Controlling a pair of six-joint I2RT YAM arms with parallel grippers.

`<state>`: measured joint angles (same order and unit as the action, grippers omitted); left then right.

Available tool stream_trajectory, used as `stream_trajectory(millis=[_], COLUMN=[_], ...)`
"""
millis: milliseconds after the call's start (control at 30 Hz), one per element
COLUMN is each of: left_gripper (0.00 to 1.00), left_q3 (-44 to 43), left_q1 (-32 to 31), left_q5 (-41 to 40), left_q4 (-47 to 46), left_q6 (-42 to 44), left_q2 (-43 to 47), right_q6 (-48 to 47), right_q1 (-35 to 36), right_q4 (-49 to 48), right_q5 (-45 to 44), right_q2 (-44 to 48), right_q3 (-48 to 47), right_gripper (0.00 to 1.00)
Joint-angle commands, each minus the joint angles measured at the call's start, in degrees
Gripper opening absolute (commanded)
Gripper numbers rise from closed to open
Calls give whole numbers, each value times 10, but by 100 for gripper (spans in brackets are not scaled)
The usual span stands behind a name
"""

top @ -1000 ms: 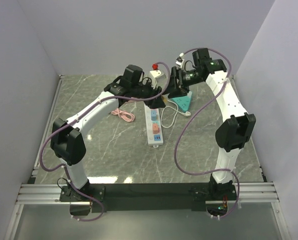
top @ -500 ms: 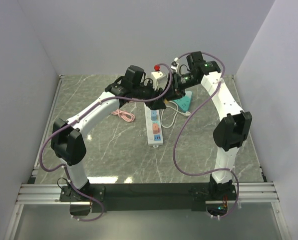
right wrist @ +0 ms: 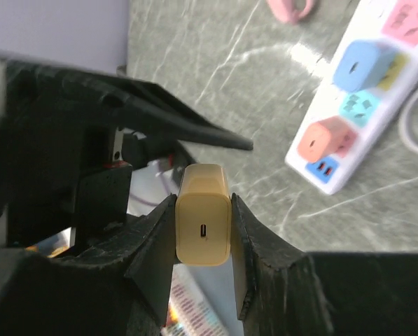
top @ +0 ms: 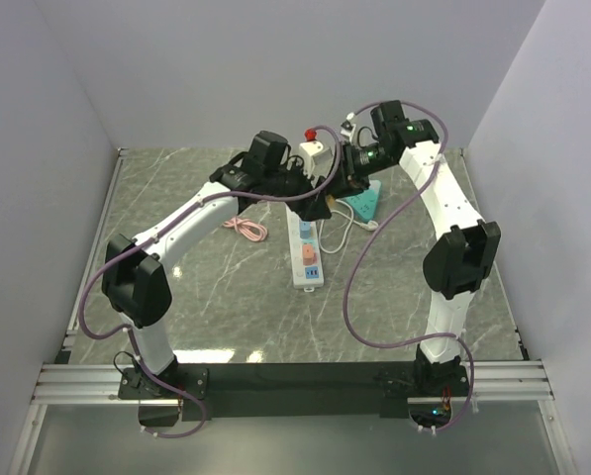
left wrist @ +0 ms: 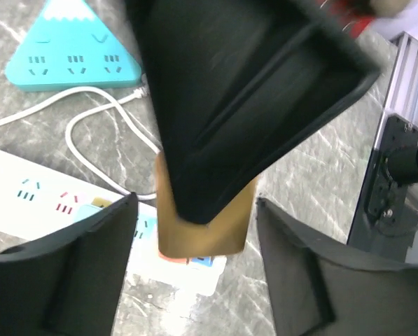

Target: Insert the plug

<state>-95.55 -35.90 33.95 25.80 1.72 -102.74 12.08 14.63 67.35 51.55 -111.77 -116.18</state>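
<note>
The plug [right wrist: 203, 224] is a yellow charger block with a small port on the face towards the right wrist camera. My right gripper [right wrist: 203, 241] is shut on it, both fingers pressed flat to its sides. My left gripper [left wrist: 194, 280] stands open around the same plug [left wrist: 205, 227], with a gap on each side. The two grippers meet in the air above the far end of the white power strip [top: 307, 247], left gripper [top: 322, 199] against right gripper [top: 338, 188]. The strip [right wrist: 363, 105] carries a blue plug [right wrist: 363, 63] and a pink plug [right wrist: 324, 140].
A teal triangular socket block [top: 364, 203] lies right of the strip, with a white cord [left wrist: 96, 122] looping beside it. A pink cable [top: 244, 228] lies to the left. A white piece with a red top at the back is part of my arm.
The right gripper swung left to meet the left gripper and shut on the yellow plug. The left gripper's jaws then opened off the plug.
</note>
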Motion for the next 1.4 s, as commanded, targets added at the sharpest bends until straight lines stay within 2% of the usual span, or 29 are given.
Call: stream_trajectory(millis=[0,33,67,133,167,367,433,567,767,900,1033,1133,1367], left_gripper=[76,77,87,88,99,99,99,99,100,100,99,99,100], left_q3=[-11,2,9,29,35,110,157,187,167,144,93,70,60], left_q1=[14,23,28,43,49,92,115,160,192,196,199,203,220], left_q5=[-4,7,17,38,47,75,72,56,24,4,-24,-25,-6], left_q4=[-45,-50,-52,-58,-58,-40,-52,-50,-48,-51,-13,-10,-22], left_q6=[-53,-60,-74,-86,-92,-110,-126,-154,-179,-204,-217,-219,-221], left_q2=[19,26,31,44,49,104,125,137,116,88,45,23,4], right_q6=[-11,-10,-8,-1,7,41,38,36,61,66,45,37,12], right_q1=[-7,-7,-10,-14,-18,-14,4,40,81,101,112,113,116], right_q4=[15,15,15,10,6,-50,-61,-76,-163,-187,-201,-197,-137], right_q5=[-51,-60,-70,-92,-95,-158,-201,-271,-354,-393,-449,-482,-502], right_q2=[21,16,11,0,-3,-17,-33,-64,-95,-133,-145,-158,-223], right_q3=[-70,-82,-92,-120,-126,-135,-142,-156,-137,-146,-133,-131,-205], right_gripper=[0,0,0,0,0,0,0,0,0,0,0,0,0])
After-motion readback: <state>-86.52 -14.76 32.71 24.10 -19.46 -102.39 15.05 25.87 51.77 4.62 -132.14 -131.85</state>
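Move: The yellow plug sits right at both gripper points, clamped by the right fingers, with the left ones already slackened around it. From the right hand the strip's free far-end turquoise socket lies about 17 cm ahead, 4 cm left and 22 cm below; the blue plug is about 8 cm nearer than that socket, on the same strip. The teal triangle is some 19 cm ahead and 13 cm right; the pink bar is about 22 cm ahead and 19 cm left of the left hand, far below. Spread the left fingers fully and draw that gripper off to the left by about 14 cm, then forward and a little down towards the pink bar, turning it counter-clockwise. Keep the right grip on the yellow plug, lift it slightly while starting forward, then sink as it goes on, some 14 cm forward overall and 11 cm lower, tipping the fingers steeply down over the strip's far end. ##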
